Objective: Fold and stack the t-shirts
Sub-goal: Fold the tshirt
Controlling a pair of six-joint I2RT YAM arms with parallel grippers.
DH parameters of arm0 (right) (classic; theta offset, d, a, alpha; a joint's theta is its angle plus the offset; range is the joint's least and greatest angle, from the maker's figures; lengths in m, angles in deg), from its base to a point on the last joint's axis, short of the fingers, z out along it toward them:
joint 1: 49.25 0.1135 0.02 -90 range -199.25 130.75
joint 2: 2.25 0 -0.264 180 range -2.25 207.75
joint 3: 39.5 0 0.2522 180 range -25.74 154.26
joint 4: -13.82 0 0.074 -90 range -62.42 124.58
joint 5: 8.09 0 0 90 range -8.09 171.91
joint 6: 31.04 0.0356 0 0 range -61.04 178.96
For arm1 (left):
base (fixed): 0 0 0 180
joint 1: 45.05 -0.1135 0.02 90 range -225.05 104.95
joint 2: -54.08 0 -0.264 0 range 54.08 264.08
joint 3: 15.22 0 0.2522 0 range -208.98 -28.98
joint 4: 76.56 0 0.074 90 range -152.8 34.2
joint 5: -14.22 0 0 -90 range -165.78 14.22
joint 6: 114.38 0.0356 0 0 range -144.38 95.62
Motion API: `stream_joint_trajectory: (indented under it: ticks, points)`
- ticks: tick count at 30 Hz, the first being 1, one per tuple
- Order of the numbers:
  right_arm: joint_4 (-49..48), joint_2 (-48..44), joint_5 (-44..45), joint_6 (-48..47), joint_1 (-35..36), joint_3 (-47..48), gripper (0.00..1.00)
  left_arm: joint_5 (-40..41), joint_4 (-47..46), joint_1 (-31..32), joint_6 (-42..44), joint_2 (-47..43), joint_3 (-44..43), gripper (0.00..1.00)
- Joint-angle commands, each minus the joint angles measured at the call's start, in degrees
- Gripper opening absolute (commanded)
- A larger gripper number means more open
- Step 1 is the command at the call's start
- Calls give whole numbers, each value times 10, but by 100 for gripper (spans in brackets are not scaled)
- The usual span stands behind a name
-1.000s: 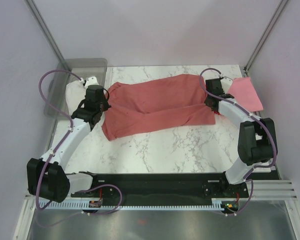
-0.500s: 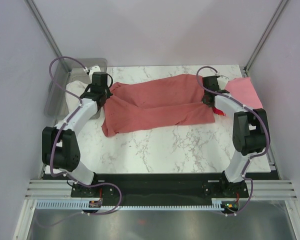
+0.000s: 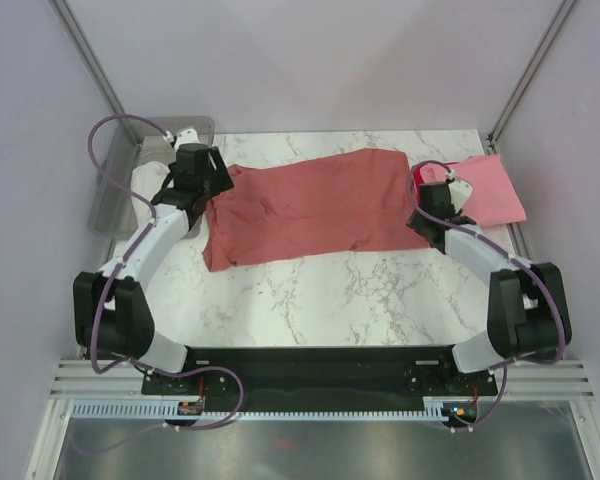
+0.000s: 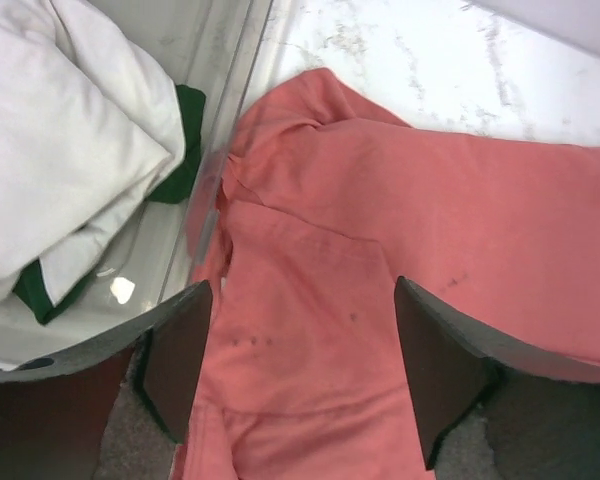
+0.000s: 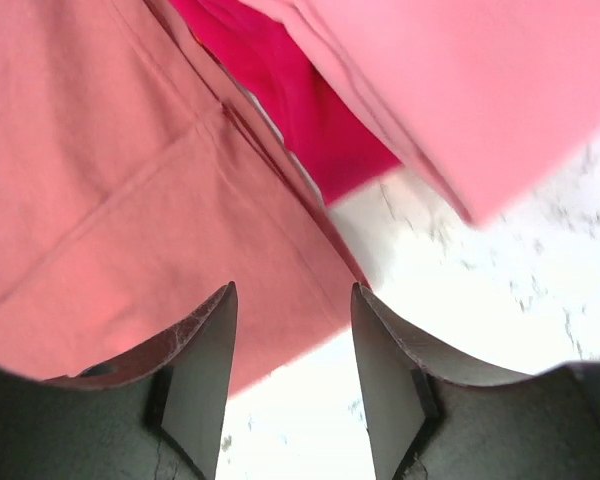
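The dusty salmon-red t-shirt lies folded lengthwise across the back of the marble table; it fills the left wrist view and the right wrist view. My left gripper is open and empty over its left end. My right gripper is open and empty over its right lower corner. The light pink t-shirt lies folded at the back right, also in the right wrist view. The bright red t-shirt peeks out from under it.
A clear plastic bin at the back left holds white cloth with green trim. Its rim touches the shirt's left end. Metal frame posts stand at both back corners. Bare marble lies in front of the shirt.
The shirt's far half has been laid over the near half. Both grippers have let go and opened; the right one has pulled back toward the near right.
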Motion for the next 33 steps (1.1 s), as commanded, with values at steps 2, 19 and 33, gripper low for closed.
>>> stream_joint_trajectory:
  ticks: [2,19,33]
  points:
    - [-94,-88,-7,52,-2,-96,56,-41,-18,8,-35,-122,67,88]
    - [-207,4,27,162,-2,-163,50,-190,-25,8,-136,-355,311,100]
    - [-106,-195,112,151,-2,-243,0,-213,-25,8,-144,-417,430,100]
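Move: The t-shirt's near right corner lies about 3 cm back and 1 cm right of my right hand, some 6 cm below; from this hand the red shirt is about 9 cm ahead and 3 cm right, the pink shirt 8 cm ahead and 14 cm right. The t-shirt's near left corner is roughly 12 cm back, 3 cm left and 18 cm below my left hand, with the white shirt in the tray 3 cm ahead and 15 cm left. I bring my right hand back and down about 5 cm onto the t-shirt's near right corner, turning slightly clockwise, and pinch it shut there, then lift some 4 cm while drawing back. Meanwhile my left hand opens the rest of the way and sweeps back about 18 cm with a little right, rising first, then sinking in front of the t-shirt's near edge, rolling its left side down some 20 degrees. ##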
